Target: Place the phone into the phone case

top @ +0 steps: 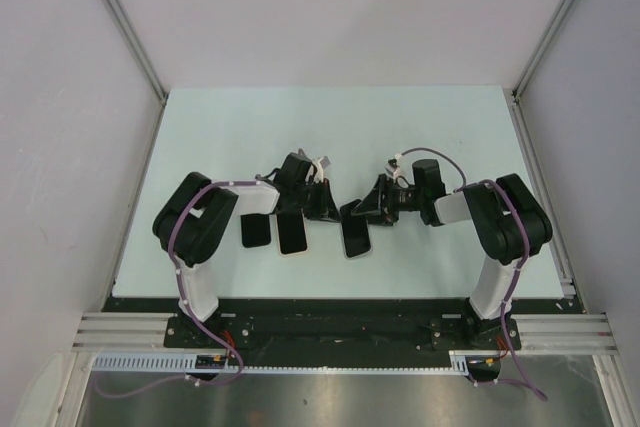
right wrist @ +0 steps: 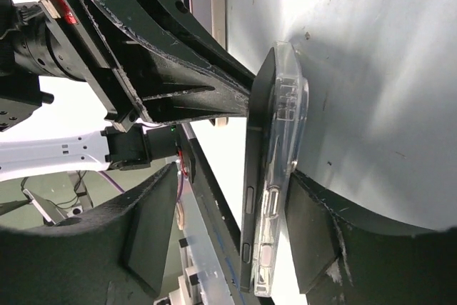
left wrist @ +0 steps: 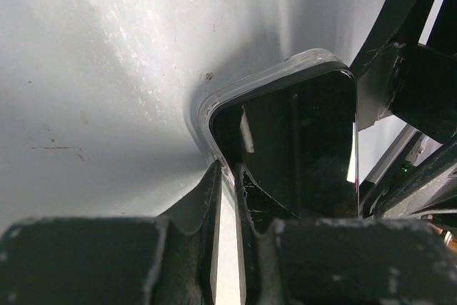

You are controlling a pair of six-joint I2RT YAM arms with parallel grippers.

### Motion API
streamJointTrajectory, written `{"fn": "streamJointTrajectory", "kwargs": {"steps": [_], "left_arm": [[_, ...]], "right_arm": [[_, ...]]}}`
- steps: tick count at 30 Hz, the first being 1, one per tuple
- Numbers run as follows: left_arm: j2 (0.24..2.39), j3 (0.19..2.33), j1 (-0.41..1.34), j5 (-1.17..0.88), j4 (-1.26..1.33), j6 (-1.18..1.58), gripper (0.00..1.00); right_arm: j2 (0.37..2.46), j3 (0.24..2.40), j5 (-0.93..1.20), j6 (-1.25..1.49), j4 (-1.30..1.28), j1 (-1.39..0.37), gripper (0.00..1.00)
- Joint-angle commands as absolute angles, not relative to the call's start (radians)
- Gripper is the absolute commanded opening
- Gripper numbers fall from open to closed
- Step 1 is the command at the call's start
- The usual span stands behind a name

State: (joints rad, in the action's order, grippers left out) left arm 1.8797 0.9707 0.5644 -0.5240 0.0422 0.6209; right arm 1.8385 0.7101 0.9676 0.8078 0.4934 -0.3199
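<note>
The black phone (right wrist: 251, 169) rests in the clear phone case (right wrist: 284, 141), seen edge-on in the right wrist view, with its side not fully seated. From above, the pair (top: 357, 240) lies at mid-table between the two grippers. My left gripper (left wrist: 228, 171) is shut on the case's rim near one corner, beside the dark screen (left wrist: 300, 148). It reaches in from the left in the top view (top: 323, 209). My right gripper (right wrist: 235, 176) straddles the phone and case. One of its fingers (right wrist: 314, 241) is against the case's back, and the other stands apart from the phone.
A second phone with a pale rim (top: 293, 235) and a black flat object (top: 257, 230) lie just left of the left gripper. Grey walls enclose the table (top: 450, 127) on three sides. The arm bases sit at the near edge.
</note>
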Motion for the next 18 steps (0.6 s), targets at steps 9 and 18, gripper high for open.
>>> {"fn": "streamJointTrajectory", "kwargs": {"steps": [9, 18], "left_arm": [[1.882, 0.973, 0.581, -0.591, 0.101, 0.641, 0.15], [1.881, 0.979, 0.580, -0.591, 0.101, 0.641, 0.17]], "right_arm": [[1.841, 0.706, 1.020, 0.804, 0.554, -0.311, 0.52], [1.833, 0.706, 0.988, 0.758, 0.496, -0.310, 0.20]]}}
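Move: The phone in its clear case lies between the hands, its middle about 3 cm back and 3 cm left of the right hand and 1 cm below it; from the left hand it is some 3 cm back, 4 cm right and roughly level. The white-rimmed phone lies about 13 cm left and 4 cm back of the left hand. Beyond it, the black phone is about 24 cm left and 3 cm back of that hand. The right fingers, already straddling the right long edge of phone and case, close from over half open to about a quarter and pinch it, one finger on the screen and one under the case back, the hand staying almost in place. The left hand's nearly shut tips remain at the opposite edge, easing rightward and up by roughly half a centimetre each. ##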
